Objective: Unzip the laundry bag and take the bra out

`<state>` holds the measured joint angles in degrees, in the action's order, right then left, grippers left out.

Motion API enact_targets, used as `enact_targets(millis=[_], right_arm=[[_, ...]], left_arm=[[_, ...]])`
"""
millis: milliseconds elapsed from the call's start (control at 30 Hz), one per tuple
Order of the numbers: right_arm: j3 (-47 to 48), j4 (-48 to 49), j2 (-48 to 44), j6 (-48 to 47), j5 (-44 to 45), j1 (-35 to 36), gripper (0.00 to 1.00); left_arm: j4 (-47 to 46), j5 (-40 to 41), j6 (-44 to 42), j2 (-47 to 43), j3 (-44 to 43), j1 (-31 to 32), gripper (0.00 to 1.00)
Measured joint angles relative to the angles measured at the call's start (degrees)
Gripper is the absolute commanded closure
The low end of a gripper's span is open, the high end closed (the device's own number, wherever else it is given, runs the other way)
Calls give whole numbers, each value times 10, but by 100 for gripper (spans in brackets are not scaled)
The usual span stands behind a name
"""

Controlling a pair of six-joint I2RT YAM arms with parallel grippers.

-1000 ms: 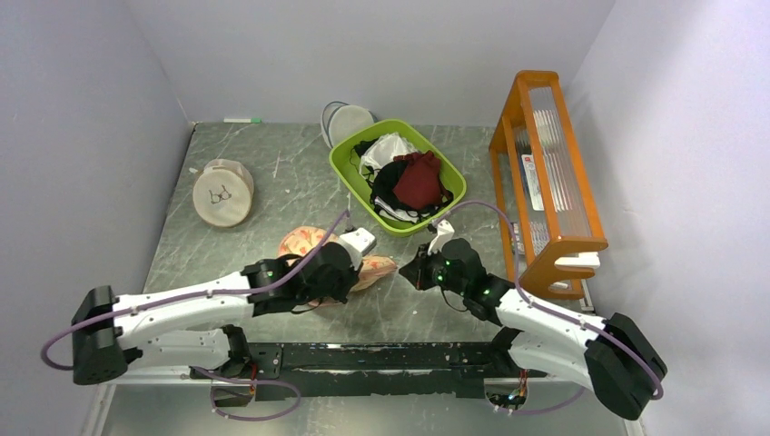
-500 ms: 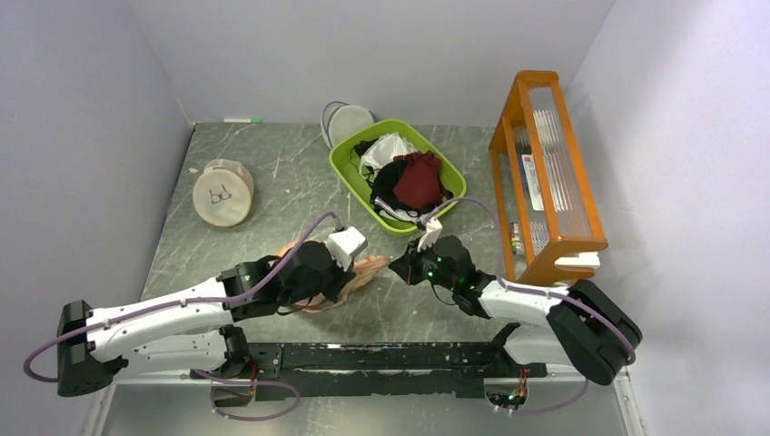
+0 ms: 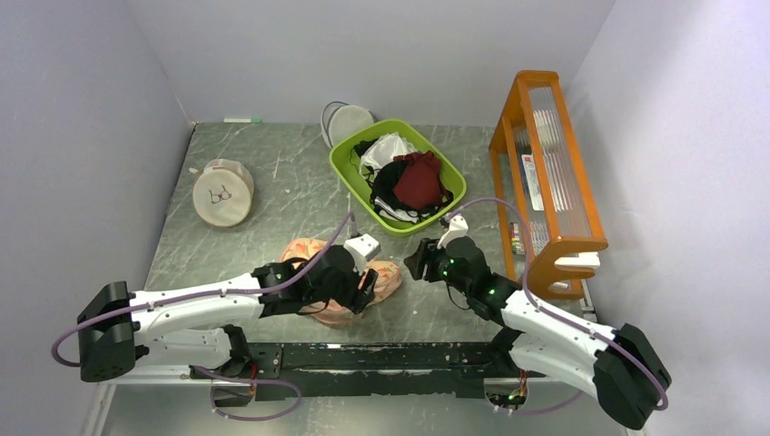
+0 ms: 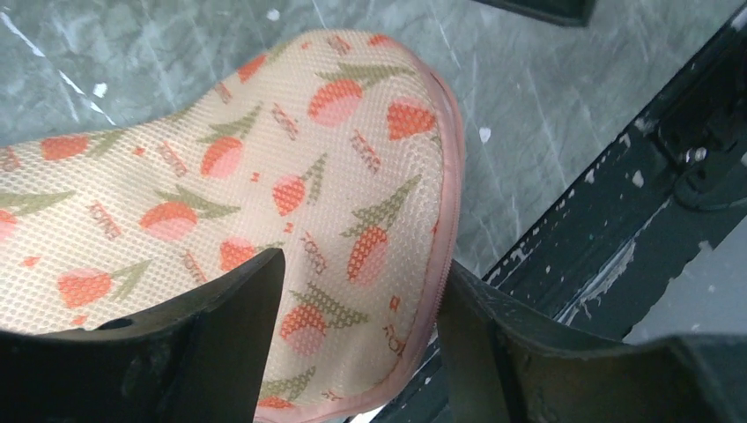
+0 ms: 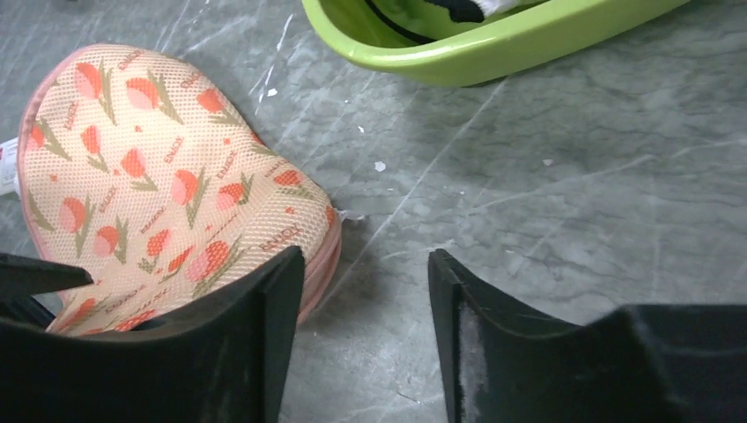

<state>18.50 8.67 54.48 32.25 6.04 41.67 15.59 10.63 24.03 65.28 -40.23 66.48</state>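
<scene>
The peach-pink laundry bag (image 3: 307, 249) with its orange-red flower print lies flat on the grey table near the front middle. Its pink zip edge looks closed where it shows. My left gripper (image 3: 365, 292) hangs over the bag's near right lobe. In the left wrist view the left gripper (image 4: 361, 264) is open, its fingers straddling the bag (image 4: 264, 159) close to the zip seam. My right gripper (image 3: 416, 260) is just right of the bag. In the right wrist view the right gripper (image 5: 366, 256) is open over bare table, with the bag (image 5: 159, 176) beside its left finger. The bra is hidden.
A green basket (image 3: 350, 177) behind the bag holds a dark red garment (image 3: 419, 179) among white and black clothes. A round beige pouch (image 3: 222, 193) lies far left and a round white mesh pouch (image 3: 348, 123) at the back. An orange rack (image 3: 549, 182) stands right; a black rail (image 3: 381, 359) runs along the near edge.
Both grippers were shut at the bag's right end and now stand open. The bag has settled flat, slightly nearer the front edge. The right gripper has moved only slightly.
</scene>
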Motion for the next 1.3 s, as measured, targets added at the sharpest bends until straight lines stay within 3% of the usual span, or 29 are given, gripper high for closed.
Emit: enact_targets(millis=[133, 300, 433, 667, 1000, 1300], right_arm=[[20, -54, -26, -5, 14, 0, 23], [69, -78, 16, -43, -8, 0, 17], [126, -75, 83, -69, -49, 2, 17], [179, -62, 170, -90, -88, 31, 13], [233, -56, 283, -96, -98, 72, 2], [348, -56, 412, -86, -22, 57, 0]], left_arm=[[-8, -28, 2, -13, -2, -40, 3], [-7, -94, 6, -50, -17, -139, 2], [-2, -121, 10, -74, -37, -183, 1], [59, -116, 38, -83, -70, -236, 0], [104, -141, 73, -93, -52, -397, 0], [117, -153, 64, -90, -47, -422, 1]])
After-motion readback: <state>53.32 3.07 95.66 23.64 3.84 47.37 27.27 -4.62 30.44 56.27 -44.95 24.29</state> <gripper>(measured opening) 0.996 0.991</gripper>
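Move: The laundry bag's middle lies about 6 cm left of the left hand and roughly level with it, some 8 cm below. From the right hand it is about 17 cm to the left, 6 cm nearer the base and 6 cm down; the green bin's middle is some 20 cm ahead of that hand and 4 cm left. A small box sits about 26 cm left of the left hand, level with it. With neither hand gripping the bag any more, both head for its far edge, fingers spreading to wide open. The left rises about 8 cm while going forward, then swings left and sinks a little, some 35 degrees counter-clockwise. The right lifts slightly and sweeps left about 12 cm, then pushes forward and down into the gap beside the green bin. ##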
